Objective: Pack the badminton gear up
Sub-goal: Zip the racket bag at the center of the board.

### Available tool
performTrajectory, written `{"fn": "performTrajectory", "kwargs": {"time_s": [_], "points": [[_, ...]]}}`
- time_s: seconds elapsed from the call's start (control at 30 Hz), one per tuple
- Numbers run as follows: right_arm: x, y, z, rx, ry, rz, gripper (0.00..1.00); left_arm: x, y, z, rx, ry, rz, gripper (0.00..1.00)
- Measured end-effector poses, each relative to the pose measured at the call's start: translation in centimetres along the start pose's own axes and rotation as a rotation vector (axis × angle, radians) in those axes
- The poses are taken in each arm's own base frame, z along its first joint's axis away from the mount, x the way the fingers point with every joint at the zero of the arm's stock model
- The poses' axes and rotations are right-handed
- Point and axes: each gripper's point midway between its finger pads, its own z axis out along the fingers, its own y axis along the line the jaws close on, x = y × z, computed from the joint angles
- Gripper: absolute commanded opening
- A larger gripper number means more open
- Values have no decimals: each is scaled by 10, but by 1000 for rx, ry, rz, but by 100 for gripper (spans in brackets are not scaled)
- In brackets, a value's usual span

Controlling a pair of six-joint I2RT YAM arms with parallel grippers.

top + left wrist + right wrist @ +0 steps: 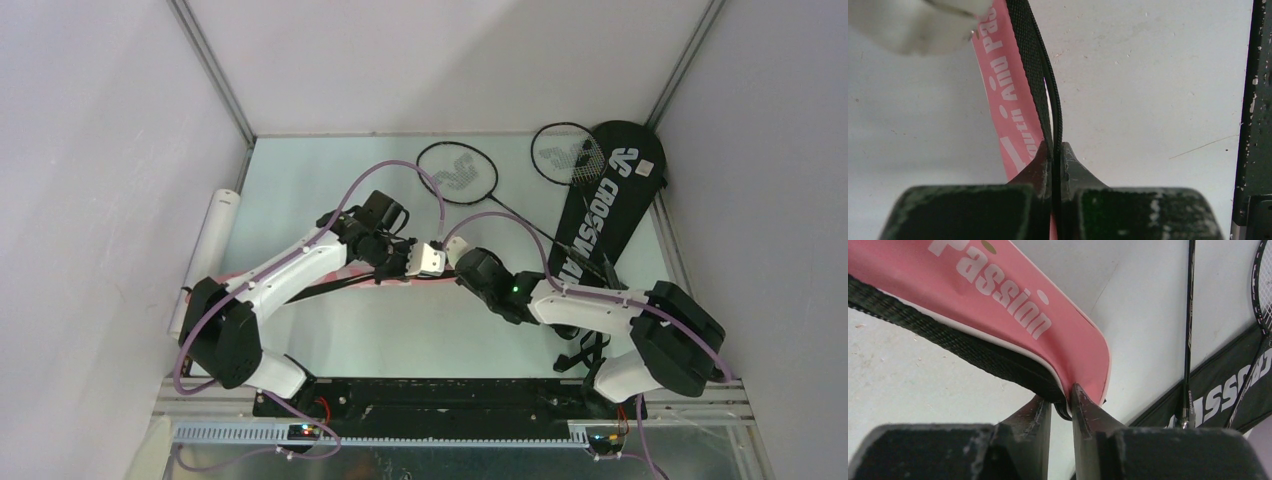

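The pink bag (350,284) lies mid-table under my left arm. My left gripper (398,262) (1057,150) is shut on the bag's black strap (1040,60), with the pink cover (1008,100) just behind it. My right gripper (437,258) (1060,395) faces it from the right. Its jaws stand slightly apart, and the pink bag's rounded end (1083,355) and strap (948,335) sit between the tips. Two black rackets (458,172) (568,153) lie at the back, one on the black CROSSWAY bag (610,200) (1218,400).
A long white tube (208,250) lies along the left wall. A black racket shaft (1189,315) runs close to the right of my right gripper. The enclosure's walls close in the table on the left, back and right.
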Motion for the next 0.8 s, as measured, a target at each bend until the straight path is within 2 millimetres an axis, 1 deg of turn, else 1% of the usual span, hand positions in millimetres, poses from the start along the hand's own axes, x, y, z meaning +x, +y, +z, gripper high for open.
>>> {"fn": "performTrajectory", "kwargs": {"time_s": [0.03,0.1,0.17,0.37,0.43,0.47,0.53,0.7,0.8], "points": [[0,0,0,3,0,-2,32,0,0,0,0,-1,-1,0],[0,0,0,13,0,-4,36,0,0,0,0,0,-5,0],[0,-1,-1,29,0,-9,37,0,-1,0,2,1,-13,0],[-2,-2,-3,63,-5,-5,32,-1,-3,-1,11,-1,-50,0],[-3,-3,-2,76,-7,4,35,-2,-2,-2,18,0,-61,0],[-3,-4,-2,86,-10,10,40,-3,-1,-2,20,1,-65,0],[-5,-5,0,104,-15,20,43,-3,-1,-2,26,4,-76,0],[-7,-4,1,152,-24,21,43,-2,-7,-1,64,7,-97,0],[-9,-6,1,184,-36,22,46,-1,-10,-1,75,7,-104,0]]}}
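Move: The end of the racket bag's zip edge is right at the right fingertips, about 1 cm ahead and 1 cm lower. The slanting black racket's middle lies some 17 cm ahead and 10 cm to the right of that hand, and the black bag 13 cm ahead and 29 cm to the right, both about 6 cm lower. From the left hand, still pinching the zip edge, that end is roughly 20 cm to the right, 4 cm ahead and 4 cm lower. The right fingers loosen their hold on the zip end of the pink bag, opening from a narrow gap to nearly half wide around the edge. Meanwhile that hand eases only about 1 cm forward and slightly up, its tips lifting some 10 degrees and turning a little clockwise. The left hand keeps its pinch on the black zip edge, drawing it back about 1 cm late on as its fingertips tilt back. ##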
